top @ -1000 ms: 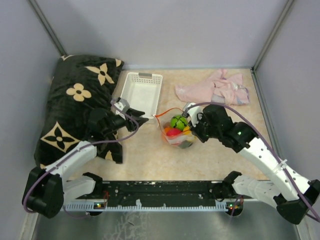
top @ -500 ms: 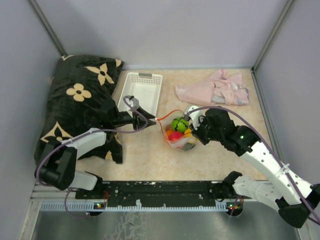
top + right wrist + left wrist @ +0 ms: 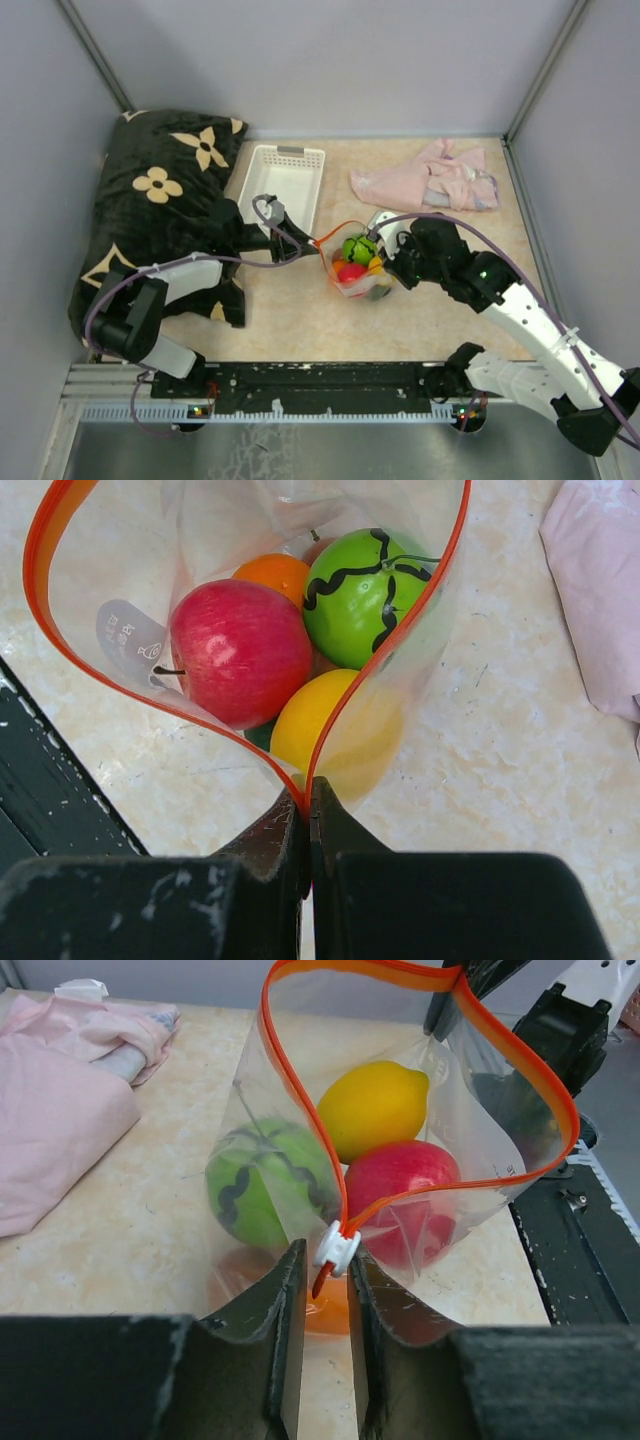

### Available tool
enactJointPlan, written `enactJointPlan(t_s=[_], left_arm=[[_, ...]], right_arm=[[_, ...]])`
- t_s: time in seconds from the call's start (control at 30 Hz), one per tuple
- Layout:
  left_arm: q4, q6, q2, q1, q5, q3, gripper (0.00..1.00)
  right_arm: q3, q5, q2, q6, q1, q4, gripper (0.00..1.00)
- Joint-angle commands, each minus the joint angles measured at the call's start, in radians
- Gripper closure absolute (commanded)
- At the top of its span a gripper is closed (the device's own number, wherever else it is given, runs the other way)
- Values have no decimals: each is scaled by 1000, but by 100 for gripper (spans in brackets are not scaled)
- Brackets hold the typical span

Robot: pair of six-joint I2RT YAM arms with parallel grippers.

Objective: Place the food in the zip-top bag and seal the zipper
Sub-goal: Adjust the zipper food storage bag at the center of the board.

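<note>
The clear zip-top bag (image 3: 355, 268) stands at the table's middle with its mouth gaping. Inside lies the food: a striped green ball (image 3: 365, 580), a red apple (image 3: 240, 650), a yellow lemon (image 3: 373, 1108) and an orange piece (image 3: 272, 575). The orange zipper (image 3: 370, 968) rims the mouth. Its white slider (image 3: 337, 1248) sits between the tips of my left gripper (image 3: 325, 1260), whose jaws stand narrowly apart, the right finger against the slider. My right gripper (image 3: 308, 792) is shut on the zipper at the bag's opposite end.
A white slotted basket (image 3: 280, 185) stands behind the left gripper. A pink cloth (image 3: 430, 175) lies at the back right. A black flower-patterned cushion (image 3: 150, 210) fills the left side. The black base rail (image 3: 320, 385) runs along the near edge.
My left gripper has moved right to the bag's mouth and its jaws have narrowed around the white slider. The right gripper and bag have stayed almost still.
</note>
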Motion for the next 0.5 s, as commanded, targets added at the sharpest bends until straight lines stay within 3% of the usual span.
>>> enactJointPlan(t_s=[0.0, 0.13, 0.47], left_arm=[[42, -10, 38, -11, 46, 43, 78], [-46, 42, -1, -10, 2, 50, 100], [-378, 215, -265, -11, -141, 49, 100]], right_arm=[[-1, 13, -7, -15, 4, 53, 100], [1, 66, -18, -17, 5, 45, 100], [26, 199, -82, -27, 4, 30, 100]])
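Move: The bag's near-closed zipper end with its white slider lies right at the left fingertips, about 2 cm to the right of the hand point and level with it. From this hand the watermelon in the bag is some 10 cm to the right, 1 cm ahead and 8 cm lower, and the red fruit about 9 cm right, 4 cm back and 9 cm lower. The right hand holds the mouth's other corner; from it the slider is roughly 15 cm left and 5 cm ahead. The left fingers, pointing right and still partly open, shut fully on the zipper end just behind the white slider while the hand dips about half a centimetre, then lift that corner to some 3 cm above where they started, easing about 1 cm left. Meanwhile the right hand keeps its pinch on the opposite corner and draws it about 2 cm to the right with a little forward and a little up, away from the left hand, turning a few degrees clockwise. ##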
